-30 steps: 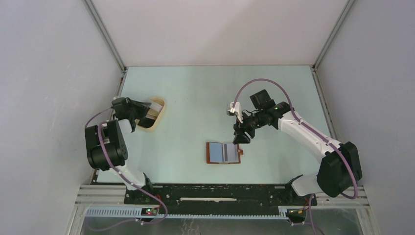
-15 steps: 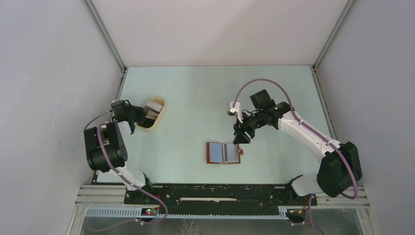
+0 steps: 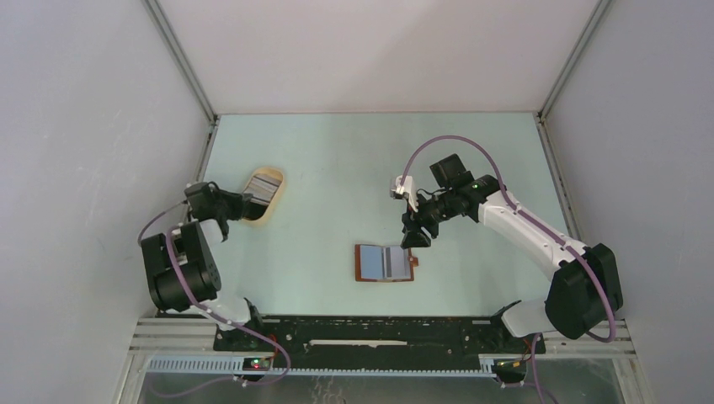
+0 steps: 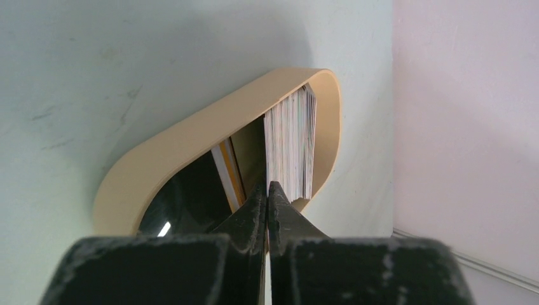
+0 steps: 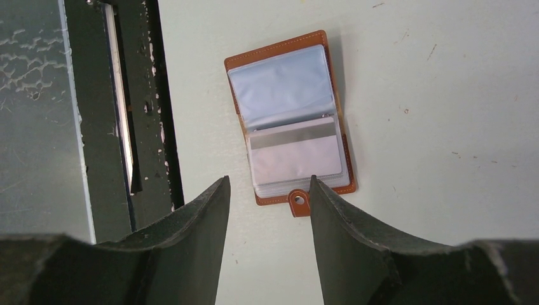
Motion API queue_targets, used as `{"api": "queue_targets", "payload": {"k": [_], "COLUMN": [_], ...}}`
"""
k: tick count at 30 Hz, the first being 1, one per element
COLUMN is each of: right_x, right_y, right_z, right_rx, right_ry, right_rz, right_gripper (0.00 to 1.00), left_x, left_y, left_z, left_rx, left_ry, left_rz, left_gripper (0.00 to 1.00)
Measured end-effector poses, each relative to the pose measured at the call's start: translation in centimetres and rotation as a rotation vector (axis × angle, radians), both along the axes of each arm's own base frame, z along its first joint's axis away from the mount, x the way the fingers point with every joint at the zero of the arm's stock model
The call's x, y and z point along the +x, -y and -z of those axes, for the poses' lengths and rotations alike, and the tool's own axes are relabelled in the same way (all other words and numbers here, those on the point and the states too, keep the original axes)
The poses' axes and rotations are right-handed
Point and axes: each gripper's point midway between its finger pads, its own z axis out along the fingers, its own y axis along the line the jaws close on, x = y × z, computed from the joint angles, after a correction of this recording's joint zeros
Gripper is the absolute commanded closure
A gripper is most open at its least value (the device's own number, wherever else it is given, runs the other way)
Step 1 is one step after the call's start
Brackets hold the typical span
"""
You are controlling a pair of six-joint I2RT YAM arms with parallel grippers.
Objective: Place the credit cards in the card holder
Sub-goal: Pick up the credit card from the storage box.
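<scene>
The card holder [image 3: 385,263] lies open on the table, reddish-brown with clear sleeves [image 5: 289,117]; one sleeve shows a whitish card with a grey stripe [image 5: 295,155]. Its clasp tab [image 5: 299,203] points toward my right gripper [image 5: 269,181], which hangs open just above that end [image 3: 415,238] with nothing between its fingers. The credit cards [image 4: 291,143] stand edge-on as a stack in an oval tan tray [image 4: 191,136], at the left of the table [image 3: 265,185]. My left gripper [image 4: 267,185] is shut, tips at the stack's near edge [image 3: 238,203]. A card's thin edge shows past its tips.
One more card with an orange edge [image 4: 227,171] leans inside the tray. A black rail [image 5: 127,95] runs along the near table edge [image 3: 379,332]. Pale enclosure walls [image 4: 464,127] stand close to the tray on the left and around the table.
My left gripper has shut and drawn back toward the near table edge, from over the tray to its near edge. The right arm and the card holder have not moved.
</scene>
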Motion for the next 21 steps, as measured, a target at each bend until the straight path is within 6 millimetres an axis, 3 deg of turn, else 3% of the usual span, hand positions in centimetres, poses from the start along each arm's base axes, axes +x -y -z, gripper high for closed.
{"api": "queue_targets", "payload": {"k": [7, 15, 21], "right_x": [-0.1, -0.6, -1.3], "right_y": [-0.1, -0.1, -0.2], "right_z": [-0.1, -0.5, -1.4], "right_rx": [0.005, 0.021, 0.051], "right_ry": [-0.003, -0.003, 0.011], "right_rz": [-0.005, -0.027, -0.053], "right_gripper": [0.42, 0.42, 0.43], "left_x": [-1.9, -4.7, -6.0], "left_y": [-0.1, 1.6, 3.2], "left_z": [-1.1, -5.3, -9.9], "left_rx": [0.005, 0.045, 0.107], "left_ry": [0.030, 0.163, 0.306], "left_rz": [-0.017, 0.027, 0.093], "left_gripper": [1.00, 1.00, 1.00]}}
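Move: Some 34 cm to the right of the left hand and 15 cm back lies the open card holder, about 6 cm lower; the left fingers are already shut on a thin card. The storage box's middle is only about 3 cm ahead of this hand and 4 cm right, a little below, with the other cards roughly 6 cm ahead and 4 cm right. From the right hand, the holder lies about 4 cm left, 2 cm ahead and 14 cm down. Lifting the pinched card up and away from the storage box, the left hand first draws back nearly level for a couple of centimetres, then climbs ever faster while still backing and easing a little right, ending about 8 cm higher and 5.5 cm farther back. The fingertips tilt up some 15 degrees; the fingers stay shut on the card. ##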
